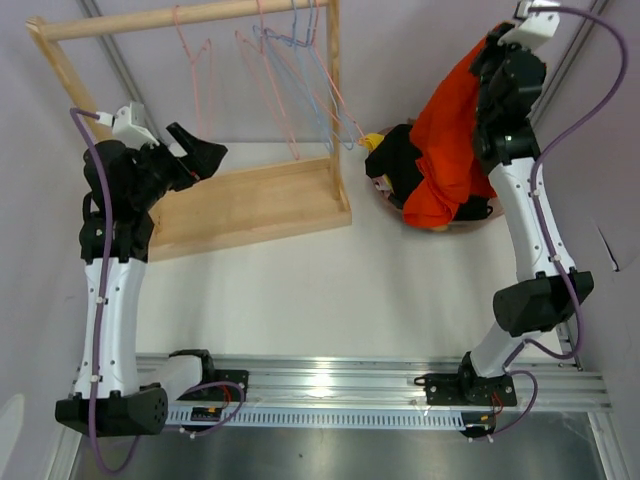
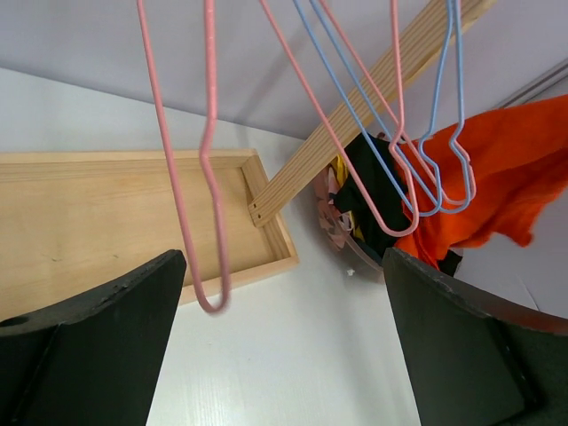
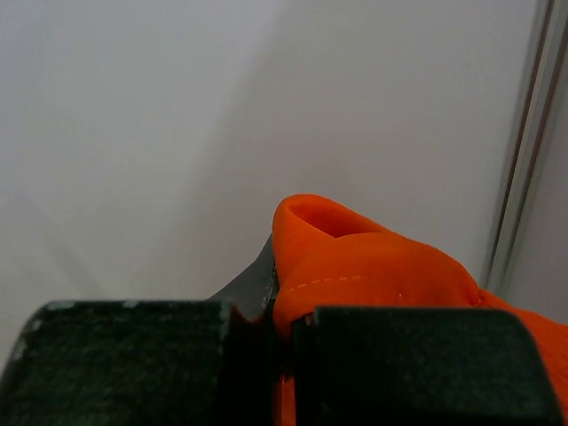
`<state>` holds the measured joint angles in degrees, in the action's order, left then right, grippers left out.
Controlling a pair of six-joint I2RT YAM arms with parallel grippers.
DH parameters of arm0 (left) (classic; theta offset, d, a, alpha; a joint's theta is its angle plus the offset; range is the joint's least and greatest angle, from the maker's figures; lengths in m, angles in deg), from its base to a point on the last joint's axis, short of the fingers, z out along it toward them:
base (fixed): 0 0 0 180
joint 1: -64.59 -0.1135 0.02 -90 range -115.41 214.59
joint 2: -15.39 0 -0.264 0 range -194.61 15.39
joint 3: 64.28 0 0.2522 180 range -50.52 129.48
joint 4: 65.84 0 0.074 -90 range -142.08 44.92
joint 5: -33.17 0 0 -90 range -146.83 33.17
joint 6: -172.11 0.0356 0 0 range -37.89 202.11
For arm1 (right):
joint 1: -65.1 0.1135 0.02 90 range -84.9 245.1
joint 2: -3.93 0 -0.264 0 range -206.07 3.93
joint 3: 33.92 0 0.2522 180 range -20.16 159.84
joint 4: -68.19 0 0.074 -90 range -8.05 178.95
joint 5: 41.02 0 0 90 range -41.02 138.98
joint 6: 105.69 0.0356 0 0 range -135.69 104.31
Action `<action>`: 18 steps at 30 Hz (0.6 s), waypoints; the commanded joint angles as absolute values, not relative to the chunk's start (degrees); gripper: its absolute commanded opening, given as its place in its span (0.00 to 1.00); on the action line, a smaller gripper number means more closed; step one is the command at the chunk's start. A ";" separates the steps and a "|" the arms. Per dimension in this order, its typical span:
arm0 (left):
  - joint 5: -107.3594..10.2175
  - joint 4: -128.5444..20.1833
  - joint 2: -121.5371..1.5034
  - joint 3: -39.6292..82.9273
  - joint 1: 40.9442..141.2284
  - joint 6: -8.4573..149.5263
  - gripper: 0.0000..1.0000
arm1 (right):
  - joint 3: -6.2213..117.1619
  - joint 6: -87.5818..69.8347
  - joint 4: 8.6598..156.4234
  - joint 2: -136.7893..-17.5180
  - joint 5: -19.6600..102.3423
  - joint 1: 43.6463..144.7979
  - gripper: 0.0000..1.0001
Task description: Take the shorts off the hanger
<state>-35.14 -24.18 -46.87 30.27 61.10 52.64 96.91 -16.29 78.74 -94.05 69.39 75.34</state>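
Note:
My right gripper (image 3: pixel 286 355) is shut on a fold of the bright orange shorts (image 3: pixel 373 266), held high at the far right. From there the orange shorts (image 1: pixel 450 140) hang down over a pile of black shorts (image 1: pixel 400 165) and a bit of yellow shorts (image 1: pixel 372 142) in a round basket (image 1: pixel 385 205). Several bare pink and blue wire hangers (image 1: pixel 290 60) hang from the wooden rail. My left gripper (image 1: pixel 195 155) stands wide open below the leftmost pink hanger (image 2: pixel 209 177), with nothing between its fingers (image 2: pixel 89 346).
The wooden rack's base tray (image 1: pixel 250 205) lies under the hangers, with its upright post (image 1: pixel 335 90) at the right end. A pale grey wall stands close behind. White tabletop (image 1: pixel 330 290) stretches between the rack and the arm bases.

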 commanded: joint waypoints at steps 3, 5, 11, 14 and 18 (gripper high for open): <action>-33.98 -28.69 -43.76 27.44 61.07 51.97 0.99 | 67.55 -7.18 66.15 -83.81 69.72 74.59 0.00; -33.72 -28.87 -43.59 26.04 61.16 51.70 0.99 | 59.77 -2.17 63.42 -81.69 70.69 74.59 0.00; -33.72 -29.05 -42.80 24.28 61.16 51.35 0.99 | 37.86 18.71 58.76 -86.06 68.50 72.22 0.00; -33.98 -28.52 -42.27 23.66 61.07 51.79 0.99 | 33.82 26.47 56.56 -92.56 64.46 70.81 0.00; -34.77 -26.94 -41.66 23.84 61.07 53.11 0.99 | 32.66 31.06 52.34 -100.12 60.60 70.28 0.00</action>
<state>-35.05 -26.54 -43.68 23.85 61.10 52.20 33.92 22.00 57.32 -96.34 64.60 70.72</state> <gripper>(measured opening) 0.993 0.025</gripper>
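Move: The right gripper holds the orange shorts high over the basket, whose middle lies about 5 cm ahead, 2 cm to the left and nearly 50 cm below. From this hand, the rack's right post stands roughly 28 cm to the left and 3 cm ahead, and the yellow shorts' edge in the basket peeks out about 18 cm left and 12 cm ahead. From the left gripper, the basket is some 23 cm ahead, 56 cm to the right and 33 cm below. Swing the right gripper almost straight down, fast, about 45 cm into the basket, keeping the fingers shut on the orange shorts. As it sinks, tip the fingers from slightly upward to downward by some 35 degrees and roll the hand so its left side rises. Let the open, empty left gripper sink a couple of centimetres. ##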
